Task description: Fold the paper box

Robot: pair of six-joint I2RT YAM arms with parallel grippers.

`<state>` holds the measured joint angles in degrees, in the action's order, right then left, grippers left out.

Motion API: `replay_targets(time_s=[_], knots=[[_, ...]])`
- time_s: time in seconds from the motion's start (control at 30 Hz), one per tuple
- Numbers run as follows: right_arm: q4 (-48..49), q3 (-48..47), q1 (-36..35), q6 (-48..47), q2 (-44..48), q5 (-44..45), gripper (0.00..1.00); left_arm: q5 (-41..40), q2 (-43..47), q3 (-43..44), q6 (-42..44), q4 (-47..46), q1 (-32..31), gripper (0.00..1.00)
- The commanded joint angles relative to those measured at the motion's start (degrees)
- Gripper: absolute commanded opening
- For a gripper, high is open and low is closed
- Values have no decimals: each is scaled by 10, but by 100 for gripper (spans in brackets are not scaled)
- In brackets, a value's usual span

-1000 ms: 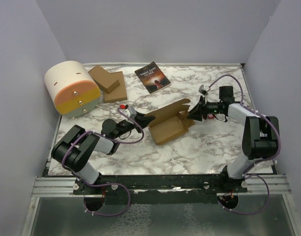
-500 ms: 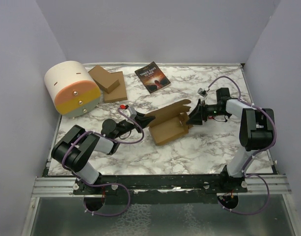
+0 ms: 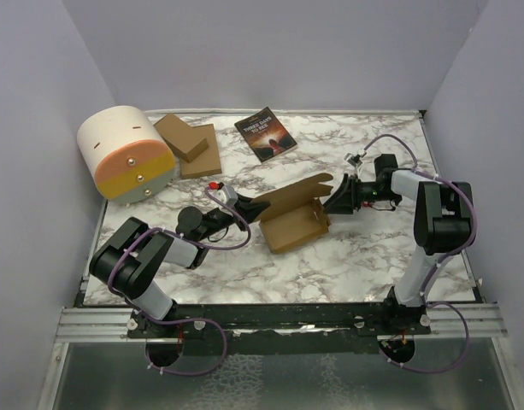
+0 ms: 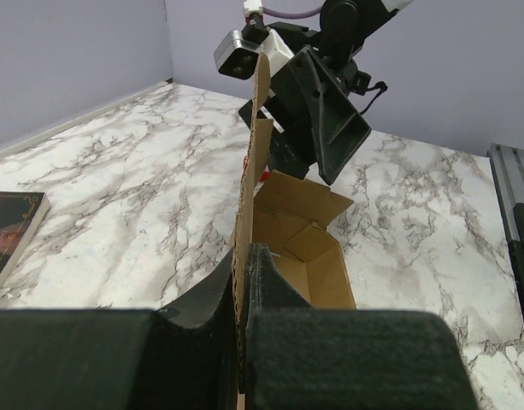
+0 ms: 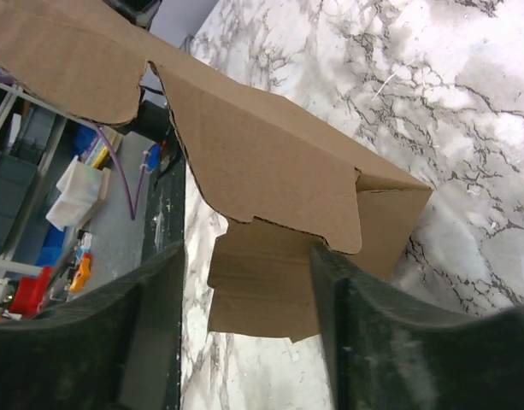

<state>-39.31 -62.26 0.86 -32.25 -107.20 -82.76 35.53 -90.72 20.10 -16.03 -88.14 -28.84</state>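
Note:
The paper box (image 3: 292, 220) lies half formed in the middle of the table, an open brown cardboard tray with its long lid flap (image 4: 260, 102) standing upright. My left gripper (image 4: 243, 256) is shut on the left end of that flap, one finger on each face; in the top view it sits at the box's left corner (image 3: 255, 207). My right gripper (image 5: 249, 286) is open at the box's right end (image 3: 332, 203). A small end flap (image 5: 262, 286) hangs between its fingers without being pinched. The tray's inside (image 4: 317, 256) is bare.
A dark-covered book (image 3: 265, 134) lies at the back centre. A stack of flat brown cardboard pieces (image 3: 190, 145) sits at the back left beside a cream and orange rounded container (image 3: 125, 154). Purple walls close in three sides.
My right gripper has opened wider and shifted slightly left at the box's right end as its arm swung. The left gripper kept its hold on the lid flap.

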Motion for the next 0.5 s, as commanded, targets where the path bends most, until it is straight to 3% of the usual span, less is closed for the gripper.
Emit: replay_targets(time_s=[0.0,0.07,0.27,0.47], knots=[[44,8,4,79,-13,-42,52,-1,0,-3,-2,-107,1,0],[63,14,4,104,-17,-56,46,-1,-1,-3,-2,-106,1,0],[121,32,4,178,-33,-71,42,-4,1,-4,-3,-108,1,0],[150,42,4,200,-37,-35,20,-4,0,-4,-4,-108,1,0]])
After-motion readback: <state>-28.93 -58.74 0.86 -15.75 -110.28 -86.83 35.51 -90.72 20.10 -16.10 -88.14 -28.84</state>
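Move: The box's open end flap lies just off the right fingertips, about 2 cm to their left, 2 cm back and 2 cm below. From the right hand, the box body is some 8 cm left, 5 cm back and 6 cm down; the raised lid is about 8 cm left and 3 cm forward, slightly higher. From the left hand, which already holds the lid's left end, that flap is roughly 13 cm right, 2 cm back and 8 cm below. Rolling about 15 degrees around its leftward-pointing fingers, forward side tipping down, the right hand stays almost in place beside the box's open end. It lifts slightly, then sinks to end about 1 cm lower at the end flap's free edge, its fingers narrowing from well open to about a quarter open. The left hand keeps the lid pinched and stays still. ##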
